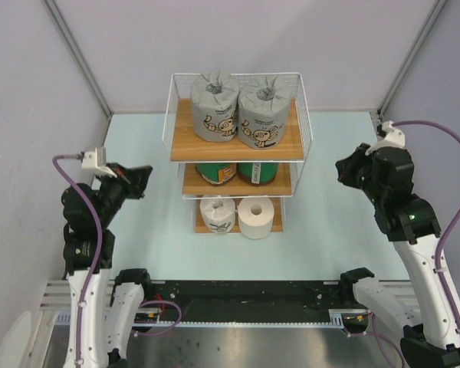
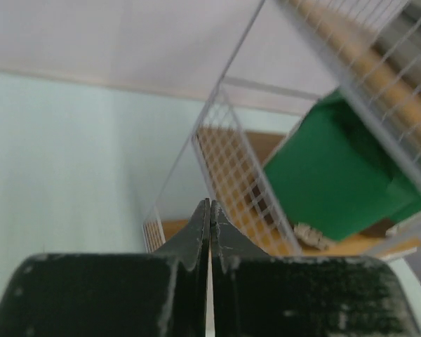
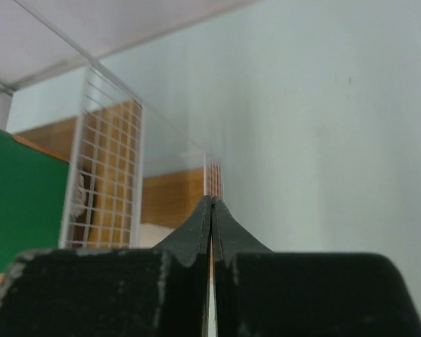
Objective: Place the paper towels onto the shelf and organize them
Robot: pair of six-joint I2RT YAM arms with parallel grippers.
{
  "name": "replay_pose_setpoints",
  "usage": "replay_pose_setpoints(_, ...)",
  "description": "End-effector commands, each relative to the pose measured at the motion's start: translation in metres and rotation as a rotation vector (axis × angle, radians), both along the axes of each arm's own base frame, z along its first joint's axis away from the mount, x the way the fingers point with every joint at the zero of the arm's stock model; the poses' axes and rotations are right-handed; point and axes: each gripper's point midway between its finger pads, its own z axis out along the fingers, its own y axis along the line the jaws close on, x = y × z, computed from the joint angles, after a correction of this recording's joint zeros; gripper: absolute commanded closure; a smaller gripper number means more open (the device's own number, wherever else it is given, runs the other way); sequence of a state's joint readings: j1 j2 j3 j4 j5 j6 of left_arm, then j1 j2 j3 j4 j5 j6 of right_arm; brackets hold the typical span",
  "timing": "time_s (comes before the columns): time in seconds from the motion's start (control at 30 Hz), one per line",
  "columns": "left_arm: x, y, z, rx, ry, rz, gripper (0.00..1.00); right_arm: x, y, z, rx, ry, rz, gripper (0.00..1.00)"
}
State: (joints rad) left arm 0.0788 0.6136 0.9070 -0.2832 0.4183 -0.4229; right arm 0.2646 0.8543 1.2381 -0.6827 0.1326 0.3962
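Observation:
The shelf (image 1: 182,144) stands mid-table with all the paper towels I can see on it. Two grey cartoon-print rolls (image 1: 215,106) (image 1: 264,115) sit on the top board. Two green rolls (image 1: 217,172) (image 1: 257,172) sit on the middle board. On the bottom board are a white-wrapped roll (image 1: 218,212) and a bare white roll (image 1: 255,218). My left gripper (image 1: 142,182) (image 2: 210,203) hangs shut and empty left of the shelf (image 2: 231,161), facing a green roll (image 2: 330,175). My right gripper (image 1: 345,170) (image 3: 212,200) is shut and empty on the right, apart from the shelf (image 3: 105,161).
Grey walls close in the pale table on three sides, with slanted frame poles (image 1: 77,54) at the back corners. A black rail (image 1: 238,295) with both arm bases runs along the near edge. A white object (image 1: 11,345) lies at the bottom left.

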Motion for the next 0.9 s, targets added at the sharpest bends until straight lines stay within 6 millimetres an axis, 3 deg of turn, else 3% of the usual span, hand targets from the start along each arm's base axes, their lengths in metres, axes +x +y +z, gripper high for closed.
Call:
replay_pose_setpoints(0.0, -0.027, -0.009, -0.063, -0.047, 0.173, -0.026, 1.0, -0.031, 0.009, -0.042, 0.083, 0.134, 0.03, 1.0)
replay_pose_setpoints(0.03, -0.033, -0.013, -0.071, -0.065, 0.182, -0.042, 1.0, -0.035, 0.015, -0.049, 0.098, 0.156, 0.05, 1.0)
replay_pose_setpoints(0.07, -0.035, -0.017, -0.094, -0.078, 0.228, -0.059, 1.0, -0.038, 0.019, -0.056, 0.126, 0.176, 0.061, 1.0)
replay_pose_setpoints(0.13, -0.043, -0.023, -0.106, -0.108, 0.24, -0.084, 1.0, -0.047, 0.033, -0.079, 0.16, 0.24, 0.119, 1.0)
replay_pose_setpoints(0.17, -0.044, -0.025, -0.122, -0.119, 0.273, -0.088, 1.0, -0.05, 0.037, -0.088, 0.184, 0.269, 0.124, 1.0)
replay_pose_setpoints(0.37, -0.048, -0.03, -0.139, -0.176, 0.308, -0.099, 1.0, -0.057, 0.055, -0.132, 0.23, 0.39, 0.167, 1.0)
replay_pose_setpoints(0.57, -0.027, -0.031, -0.134, -0.233, 0.288, -0.093, 1.0, -0.037, 0.064, -0.134, 0.273, 0.374, 0.194, 1.0)
replay_pose_setpoints(0.67, -0.011, -0.032, -0.144, -0.252, 0.318, -0.093, 1.0, -0.02, 0.065, -0.131, 0.318, 0.366, 0.224, 1.0)
replay_pose_setpoints(0.77, 0.001, -0.039, -0.148, -0.27, 0.332, -0.137, 1.0, -0.003, 0.059, -0.131, 0.359, 0.358, 0.243, 1.0)
replay_pose_setpoints(0.83, 0.008, -0.048, -0.16, -0.296, 0.394, -0.193, 1.0, 0.006, 0.06, -0.132, 0.384, 0.363, 0.283, 1.0)
replay_pose_setpoints(0.87, 0.014, -0.051, -0.154, -0.306, 0.366, -0.22, 1.0, 0.01, 0.061, -0.134, 0.394, 0.369, 0.296, 1.0)
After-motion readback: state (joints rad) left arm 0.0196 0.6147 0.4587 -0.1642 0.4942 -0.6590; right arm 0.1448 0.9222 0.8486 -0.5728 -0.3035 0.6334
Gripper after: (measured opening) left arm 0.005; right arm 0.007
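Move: The wrapped white towel on the lowest board lies about 14 cm to the left hand's right, some 2 cm ahead and 28 cm below. A green towel on the middle board is about 7 cm ahead, 14 right and 8 below that hand. The unwrapped white towel is roughly 20 cm to the right hand's left, nearly level in reach and 28 cm below; the other green towel is about 5 cm ahead, 19 left and 7 below the right hand. Towards the white towels on the bottom board both hands sink, fingers still shut and clear of the shelf, down its outer sides by about 15 cm. Each draws back some 5 cm on the way down and then swings most of that forward again, edging inward (left hand to the right, right hand to the left) as the fingertips tip down roughly 25 degrees. ##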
